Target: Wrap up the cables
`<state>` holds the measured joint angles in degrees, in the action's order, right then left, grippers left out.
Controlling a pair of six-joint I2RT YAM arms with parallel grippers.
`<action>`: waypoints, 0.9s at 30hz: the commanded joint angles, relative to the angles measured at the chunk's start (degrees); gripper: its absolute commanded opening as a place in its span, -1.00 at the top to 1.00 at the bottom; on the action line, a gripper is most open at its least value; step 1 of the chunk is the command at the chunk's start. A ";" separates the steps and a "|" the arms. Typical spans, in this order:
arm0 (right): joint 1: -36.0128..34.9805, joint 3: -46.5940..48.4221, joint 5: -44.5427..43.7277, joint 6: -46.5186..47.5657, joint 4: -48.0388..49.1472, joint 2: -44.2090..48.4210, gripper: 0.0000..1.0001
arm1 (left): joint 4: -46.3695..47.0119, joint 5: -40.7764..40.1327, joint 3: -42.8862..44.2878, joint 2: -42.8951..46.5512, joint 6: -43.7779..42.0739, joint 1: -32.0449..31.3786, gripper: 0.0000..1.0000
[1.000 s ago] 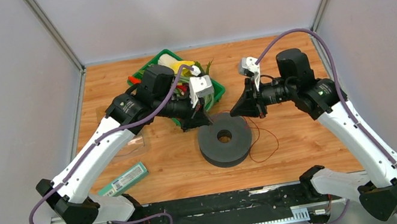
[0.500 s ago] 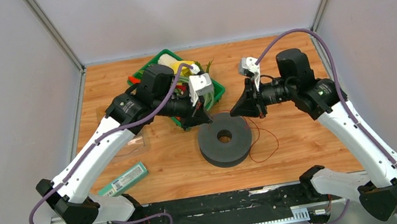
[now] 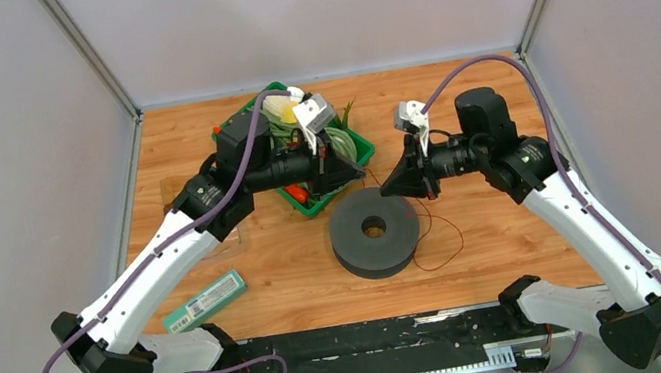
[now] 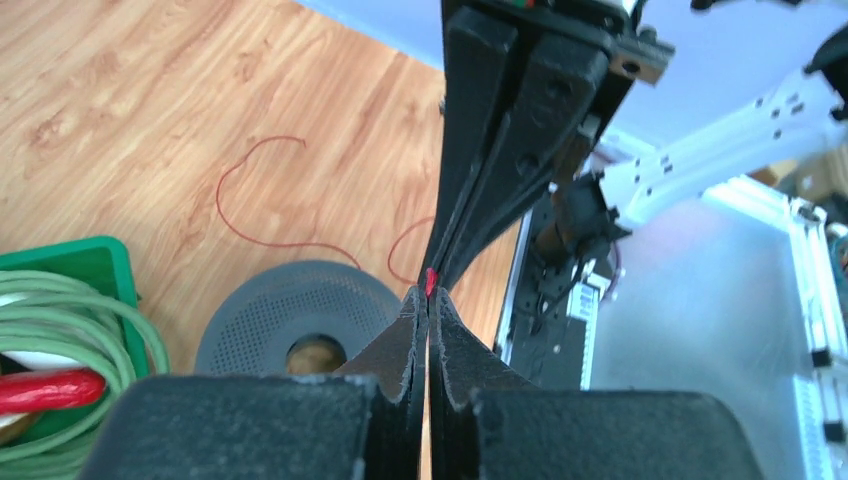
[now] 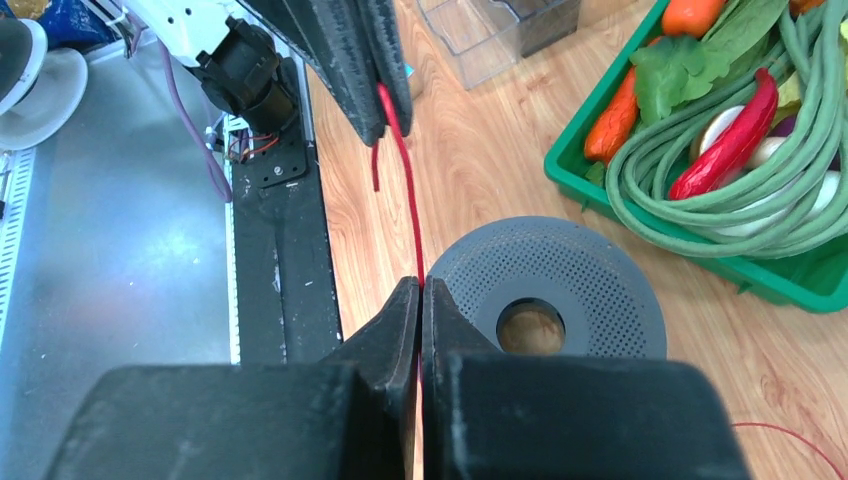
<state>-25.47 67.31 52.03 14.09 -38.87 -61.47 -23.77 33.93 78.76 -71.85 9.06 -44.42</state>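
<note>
The cable is a thread-thin red wire (image 3: 447,234) looping on the wood right of the grey perforated spool (image 3: 374,233). In the right wrist view, a taut stretch of the wire (image 5: 402,180) runs from my right gripper (image 5: 421,286), shut on it, up to the left gripper's fingers (image 5: 372,62). In the left wrist view, my left gripper (image 4: 429,296) is shut, with a red bit of wire (image 4: 431,279) showing at its tips. The right gripper's fingers (image 4: 500,150) stand just beyond. From above, the two grippers (image 3: 360,175) (image 3: 388,188) nearly meet over the spool's far edge.
A green basket (image 3: 362,149) of toy vegetables with pale green strands (image 5: 700,180) stands behind the spool, under the left arm. A clear container (image 5: 495,28) and a teal box (image 3: 206,300) lie at the left. A black rail (image 3: 332,343) runs along the near edge.
The left arm has moved slightly up and back, still near the right gripper. Its jaws have shut on the wire. The right arm has barely shifted.
</note>
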 commanded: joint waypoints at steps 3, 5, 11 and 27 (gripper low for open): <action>-0.63 -1.04 2.11 -3.36 5.56 0.56 1.00 | 16.47 -6.32 -1.77 1.80 13.61 0.39 1.00; -0.72 -1.91 2.11 -3.45 5.65 0.91 1.00 | 18.57 -7.91 -2.73 1.63 15.45 0.65 1.00; -0.63 -3.15 -0.86 -2.40 6.09 1.97 0.76 | 22.89 -6.95 -3.88 0.93 20.38 1.27 1.00; 1.13 -13.17 -13.28 -7.67 32.63 17.09 -1.00 | 25.16 -5.20 -5.11 1.72 19.15 1.36 1.00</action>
<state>-24.25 55.53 42.04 8.88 -17.67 -44.36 -3.57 27.11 73.06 -71.64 26.98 -43.24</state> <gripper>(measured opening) 0.996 0.007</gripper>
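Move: The red cable is already pinched in both shut grippers. The short stretch between them has its middle roughly 2 cm right of and 3 cm below the left fingertips, and 2 cm left of and 3 cm above the right ones. The grey ring's middle is about 5 cm ahead, 3 cm right and 32 cm below the left hand. From that hand the vegetable basket is some 24 cm ahead, 11 cm left and 31 cm down. The left hand keeps its pinch on the red cable and carries it forward and up, about 3.5 cm each way and slightly right, its fingertips tilting up some 15 degrees and swinging a little forward, before it comes to rest. The right hand barely shifts at first, then opens fully to let go of the cable and, still spreading, backs off up and to the right by about 5 cm, rolling some 25 degrees around its finger line. ##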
